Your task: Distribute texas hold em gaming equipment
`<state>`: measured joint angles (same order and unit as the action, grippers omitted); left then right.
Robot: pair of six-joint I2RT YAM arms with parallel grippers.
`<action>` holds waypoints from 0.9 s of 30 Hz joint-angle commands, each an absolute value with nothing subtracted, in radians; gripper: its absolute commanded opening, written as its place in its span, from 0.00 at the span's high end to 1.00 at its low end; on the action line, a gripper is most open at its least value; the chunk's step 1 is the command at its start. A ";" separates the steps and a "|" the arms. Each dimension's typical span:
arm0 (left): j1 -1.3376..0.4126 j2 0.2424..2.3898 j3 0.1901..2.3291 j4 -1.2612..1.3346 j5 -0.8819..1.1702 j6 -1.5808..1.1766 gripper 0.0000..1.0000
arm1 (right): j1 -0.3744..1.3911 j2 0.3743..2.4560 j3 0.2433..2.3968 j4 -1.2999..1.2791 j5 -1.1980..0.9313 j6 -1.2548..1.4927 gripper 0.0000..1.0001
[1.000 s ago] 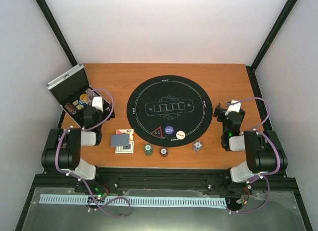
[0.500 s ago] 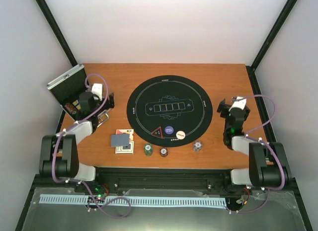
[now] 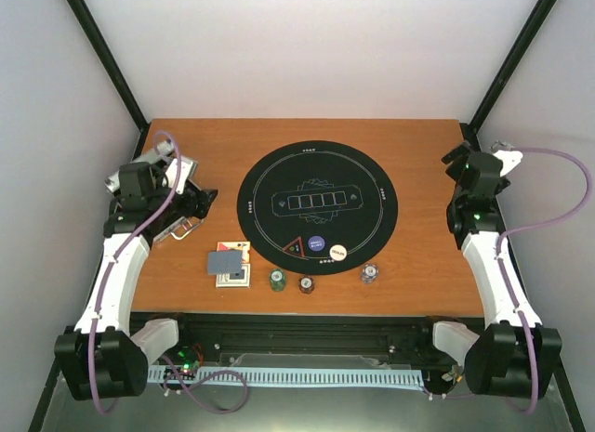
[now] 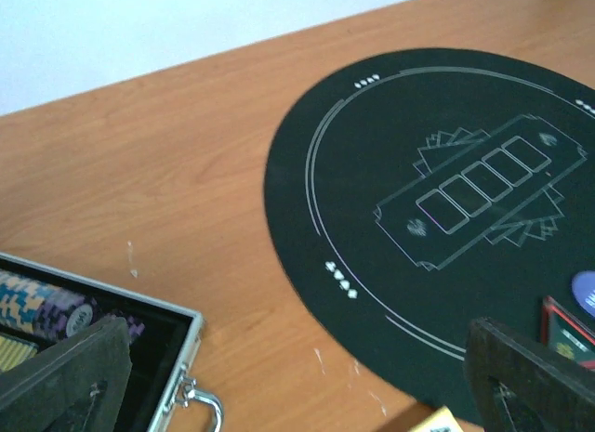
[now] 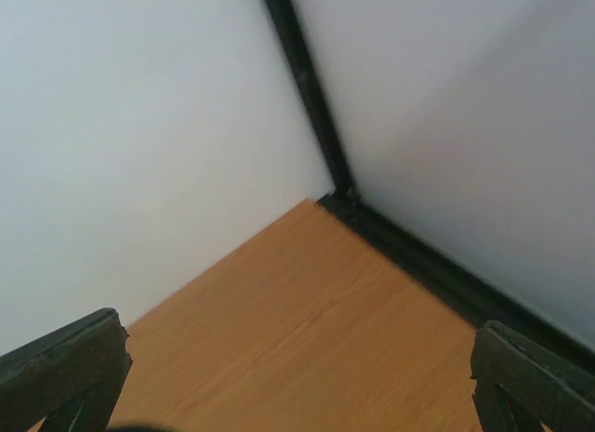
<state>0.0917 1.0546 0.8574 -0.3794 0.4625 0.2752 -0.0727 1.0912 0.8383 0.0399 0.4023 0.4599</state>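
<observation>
A grey-backed playing card (image 3: 224,262) lies on a small pile of face-up cards (image 3: 238,275) left of the round black mat (image 3: 318,172). Green (image 3: 277,280), brown (image 3: 306,284) and blue-white (image 3: 370,273) chips sit along the near table edge. A purple chip (image 3: 317,243) and the white dealer button (image 3: 338,253) rest on the mat's near rim. My left gripper (image 3: 197,202) hangs open and empty over the case's edge, and the left wrist view shows stacked chips (image 4: 46,307) inside the case. Beside the far right corner my right gripper (image 3: 460,157) is open, holding nothing.
The silver case (image 4: 191,353) with its handle (image 3: 183,230) sits at the left, mostly under my left arm. A red-edged triangular marker (image 3: 296,247) lies on the mat. The black frame posts (image 5: 311,98) and white walls close in the table's far right corner.
Both arms have stretched out and risen. The left gripper swung over the case toward the mat. The right gripper moved toward the far right corner. Cards and chips stayed put.
</observation>
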 commanded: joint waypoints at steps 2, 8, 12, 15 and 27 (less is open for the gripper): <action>0.131 1.055 0.996 -0.764 0.564 0.365 0.00 | 0.101 1.217 0.992 -0.338 0.262 0.474 0.00; 0.147 1.081 1.063 -0.877 0.552 0.362 0.00 | 0.498 1.322 1.021 -0.382 0.344 0.387 0.00; 0.151 1.075 1.067 -0.903 0.538 0.367 0.00 | 0.699 1.410 1.035 -0.415 0.358 0.377 0.10; 0.152 1.069 1.066 -0.917 0.535 0.375 0.00 | 0.817 1.465 1.037 -0.431 0.333 0.393 0.18; 0.151 1.072 1.062 -0.963 0.502 0.407 0.00 | 0.994 1.702 1.041 -0.395 0.183 0.416 0.41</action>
<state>0.1440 1.0771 1.0294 -0.9325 0.5262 0.3794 0.9878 1.6592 1.0195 -0.3935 0.2268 0.4122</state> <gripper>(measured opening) 0.999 0.597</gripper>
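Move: The brown chip stack lies some 42 cm to the right hand's left, about 15 cm back and 28 cm below. The green chips stand 7 cm to the left of it; the all-in button 9 cm farther out and 3 cm left of it, the small blind 10 cm farther out and 3 cm right of it. From the left hand the brown chips lie 28 cm right, 12 cm back; the case 7 cm ahead, 6 cm left, both 20-odd cm below. Towards the brown chips near the mat's back edge, the right hand sweeps about 40 cm left from high at the far right, sinking over 20 cm and drawing back 12 after a short forward swing, wrist turning counter-clockwise and tipping down, fingers narrowing to just over half open. The left hand draws back 6 cm, tipping down 20 degrees, fingers wide. ##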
